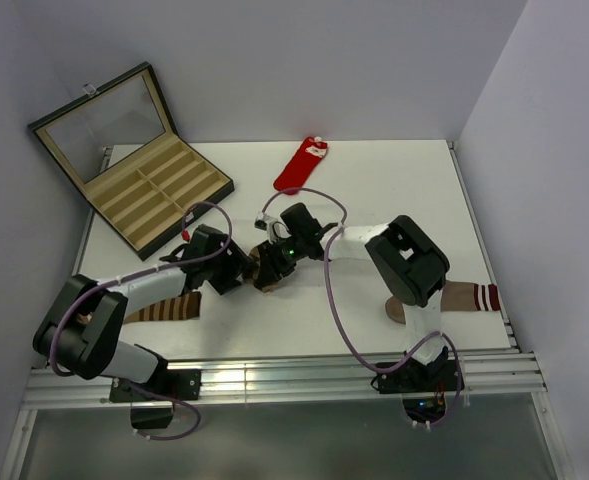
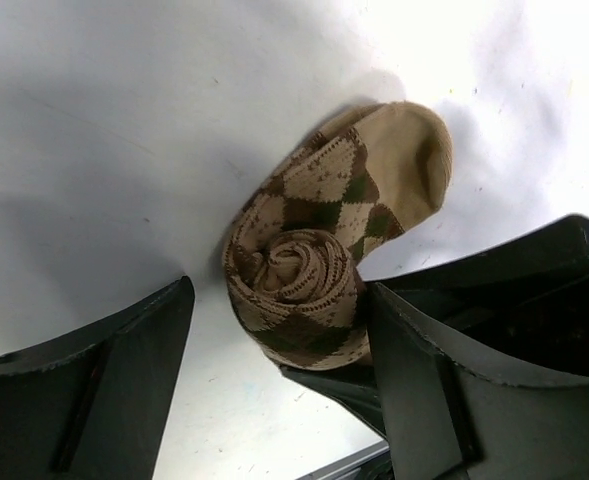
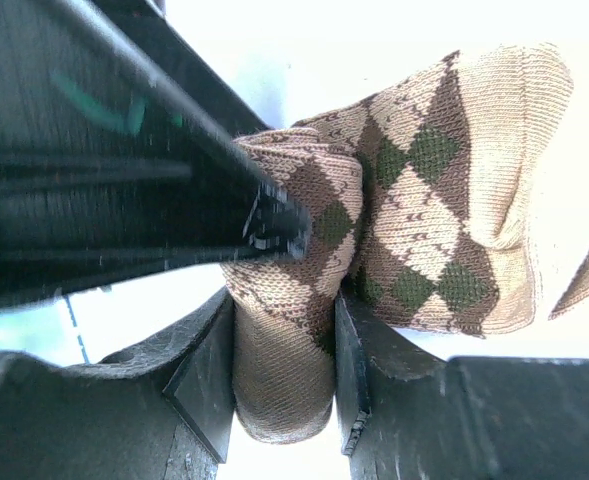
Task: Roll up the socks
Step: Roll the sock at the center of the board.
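Note:
The argyle sock lies mid-table, partly wound into a tight roll with its tan toe end still flat. My right gripper is shut on the rolled part, one finger on each side. My left gripper stands open around the roll's spiral end: the roll rests against its right finger, and a gap separates it from the left finger. In the top view both grippers meet at this sock. The red sock with a white cuff lies flat near the table's back edge.
An open black case with tan compartments sits at the back left corner. A brown-and-cream striped sock lies under my left arm near the front. A brown sock with a red-and-white cuff lies at the right edge.

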Robot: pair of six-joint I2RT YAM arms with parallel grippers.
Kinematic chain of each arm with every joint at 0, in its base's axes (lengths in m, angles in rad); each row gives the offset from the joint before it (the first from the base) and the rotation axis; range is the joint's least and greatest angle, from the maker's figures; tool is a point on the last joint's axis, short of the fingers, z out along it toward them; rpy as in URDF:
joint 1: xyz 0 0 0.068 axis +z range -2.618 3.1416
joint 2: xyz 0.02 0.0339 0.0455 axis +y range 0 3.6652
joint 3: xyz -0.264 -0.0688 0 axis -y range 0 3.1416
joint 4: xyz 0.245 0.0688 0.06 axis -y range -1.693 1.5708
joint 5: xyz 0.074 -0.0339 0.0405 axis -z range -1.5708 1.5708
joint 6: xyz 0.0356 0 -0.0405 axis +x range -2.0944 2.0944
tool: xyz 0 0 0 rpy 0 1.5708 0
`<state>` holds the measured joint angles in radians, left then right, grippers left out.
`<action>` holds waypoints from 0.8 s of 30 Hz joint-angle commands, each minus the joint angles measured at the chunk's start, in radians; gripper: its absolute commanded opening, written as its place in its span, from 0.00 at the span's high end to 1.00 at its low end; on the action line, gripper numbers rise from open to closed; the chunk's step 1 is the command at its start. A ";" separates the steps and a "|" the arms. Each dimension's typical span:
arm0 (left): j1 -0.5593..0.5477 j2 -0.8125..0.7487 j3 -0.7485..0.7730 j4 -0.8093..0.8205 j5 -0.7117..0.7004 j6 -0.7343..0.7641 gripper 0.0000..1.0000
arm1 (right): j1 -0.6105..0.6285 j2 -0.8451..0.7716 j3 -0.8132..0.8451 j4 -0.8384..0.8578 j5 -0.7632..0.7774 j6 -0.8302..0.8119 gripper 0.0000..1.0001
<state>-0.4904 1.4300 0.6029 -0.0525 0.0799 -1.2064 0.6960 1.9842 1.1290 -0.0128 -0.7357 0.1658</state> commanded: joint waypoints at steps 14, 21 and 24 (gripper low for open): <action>0.050 0.300 0.219 -0.104 0.132 0.205 0.51 | 0.053 -0.090 -0.002 0.004 0.190 -0.133 1.00; 0.042 0.319 0.176 -0.057 0.190 0.180 0.54 | 0.068 -0.182 -0.057 0.111 0.263 -0.146 1.00; 0.036 0.319 0.156 -0.035 0.210 0.165 0.54 | 0.074 -0.211 -0.097 0.189 0.272 -0.141 1.00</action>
<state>-0.4309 1.7023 0.8146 -0.0219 0.2657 -1.0477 0.7513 1.8484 1.0512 0.0097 -0.4877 0.0494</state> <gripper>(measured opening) 0.460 0.428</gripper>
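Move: The half-rolled argyle sock lies about 2 cm ahead and 3 cm right of the left hand, a centimetre lower, between and just beyond its parted fingers. Its loose cuff sticks out some 5 cm beyond the roll. The striped sock is roughly 25 cm left and 7 cm back of the left hand, and the box some 20 cm ahead and 20 cm left. For the right hand the roll is already between its pads, 1 cm to the left and 1 cm lower. The argyle roll, still pinched by the right hand, is met by the left hand, which reaches about 4 cm forward over it, sinking 1 cm, then swings nearly 3 cm right, turning some 10 degrees clockwise and closing its fingers from wide to about half open around the roll. The right hand eases 1 to 2 cm forward, right and up, rolling its forward side upward about 15 degrees. ##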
